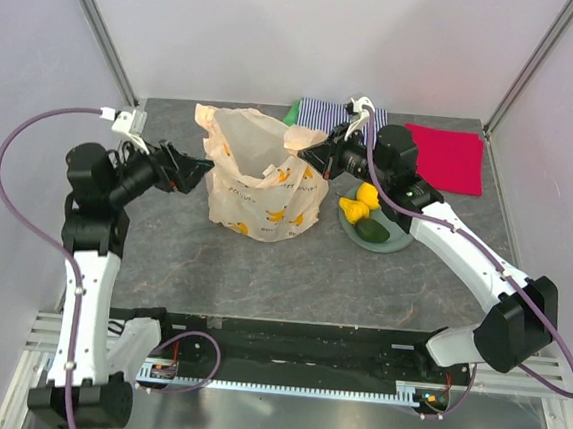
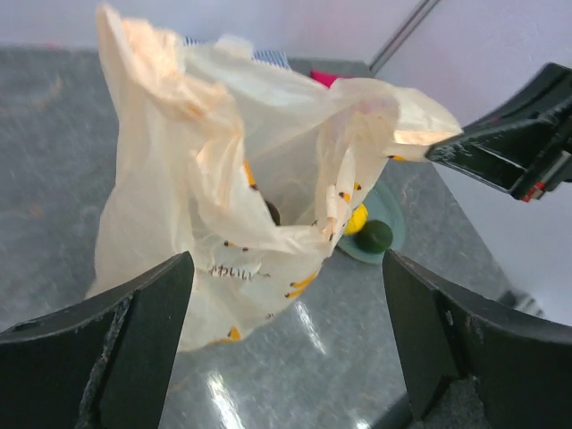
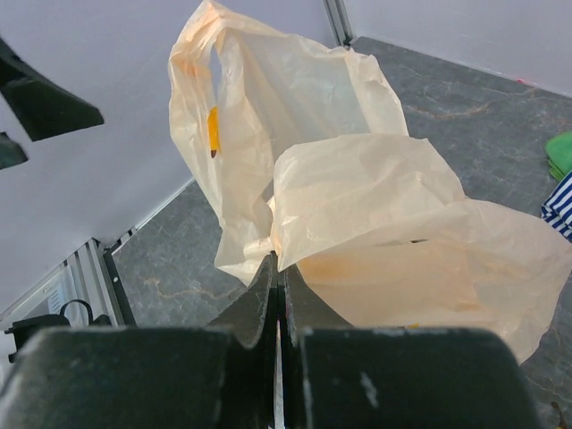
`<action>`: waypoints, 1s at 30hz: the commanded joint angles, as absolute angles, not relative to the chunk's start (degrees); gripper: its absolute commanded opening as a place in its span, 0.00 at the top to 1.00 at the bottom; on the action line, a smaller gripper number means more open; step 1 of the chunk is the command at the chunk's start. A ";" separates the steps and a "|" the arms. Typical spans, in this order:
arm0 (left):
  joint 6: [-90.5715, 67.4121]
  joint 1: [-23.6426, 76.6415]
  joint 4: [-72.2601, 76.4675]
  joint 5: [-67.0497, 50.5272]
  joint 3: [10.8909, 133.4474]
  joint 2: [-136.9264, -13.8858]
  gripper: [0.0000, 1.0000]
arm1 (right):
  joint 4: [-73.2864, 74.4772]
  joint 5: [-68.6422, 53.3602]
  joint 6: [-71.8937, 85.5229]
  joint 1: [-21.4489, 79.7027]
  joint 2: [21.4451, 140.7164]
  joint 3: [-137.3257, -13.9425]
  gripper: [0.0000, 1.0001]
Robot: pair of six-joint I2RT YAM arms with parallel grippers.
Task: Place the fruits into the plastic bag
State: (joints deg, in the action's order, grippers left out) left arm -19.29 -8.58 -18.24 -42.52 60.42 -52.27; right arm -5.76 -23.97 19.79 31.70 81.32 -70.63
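Observation:
The plastic bag (image 1: 264,184) stands upright mid-table, cream with yellow banana prints. My right gripper (image 1: 304,152) is shut on the right rim of its mouth (image 3: 279,261), holding that edge up. My left gripper (image 1: 203,165) is open just left of the bag and holds nothing; in the left wrist view its jaws stand wide apart (image 2: 286,268) with the bag (image 2: 223,179) ahead of them. A yellow lemon (image 1: 368,194), a yellow pear-shaped fruit (image 1: 352,210) and a dark green fruit (image 1: 371,229) lie on the plate (image 1: 397,240). Something dark (image 2: 273,212) shows inside the bag.
The grey-green plate sits right of the bag, under my right forearm. A striped cloth (image 1: 326,112) with a green piece beside it lies behind the bag. A red cloth (image 1: 450,157) lies at the back right. White walls close in the table.

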 commanded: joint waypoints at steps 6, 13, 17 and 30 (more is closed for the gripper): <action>-10.99 1.21 -14.50 -26.47 60.11 -54.04 0.07 | -9.93 -25.40 21.80 31.64 80.25 -70.75 1.00; -9.41 4.48 -17.93 -19.70 69.43 -63.45 0.12 | -9.49 -25.49 21.71 31.64 78.66 -69.52 1.00; -8.35 5.71 -18.11 -15.91 71.45 -66.53 0.30 | -9.06 -25.58 21.53 31.64 78.49 -69.26 1.00; -7.74 5.63 -17.49 -17.32 67.59 -65.13 0.98 | 9.64 -11.89 9.85 31.29 65.58 -71.37 0.17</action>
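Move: The bag's free left rim stands about 8 cm ahead of the open left hand, 1 cm to its right and 3 cm lower; its right rim is some 21 cm to that hand's right and 5 cm ahead. The right hand still has the right rim between its shut fingers. From the right hand, the yellow pear lies about 14 cm right and 4 cm ahead, the orange 18 cm right and 9 cm ahead, both roughly 22 cm lower. Pinching the bag's left rim ends the left hand's reach: after a slight backward bob it goes forward about 8 cm, sinking some 3 cm and rolling its left side up about 15 degrees, and shuts its fingers on the plastic. The right hand holds its rim nearly still until then, next opens wide and backs off 2 to 3 cm to the right and slightly back. ##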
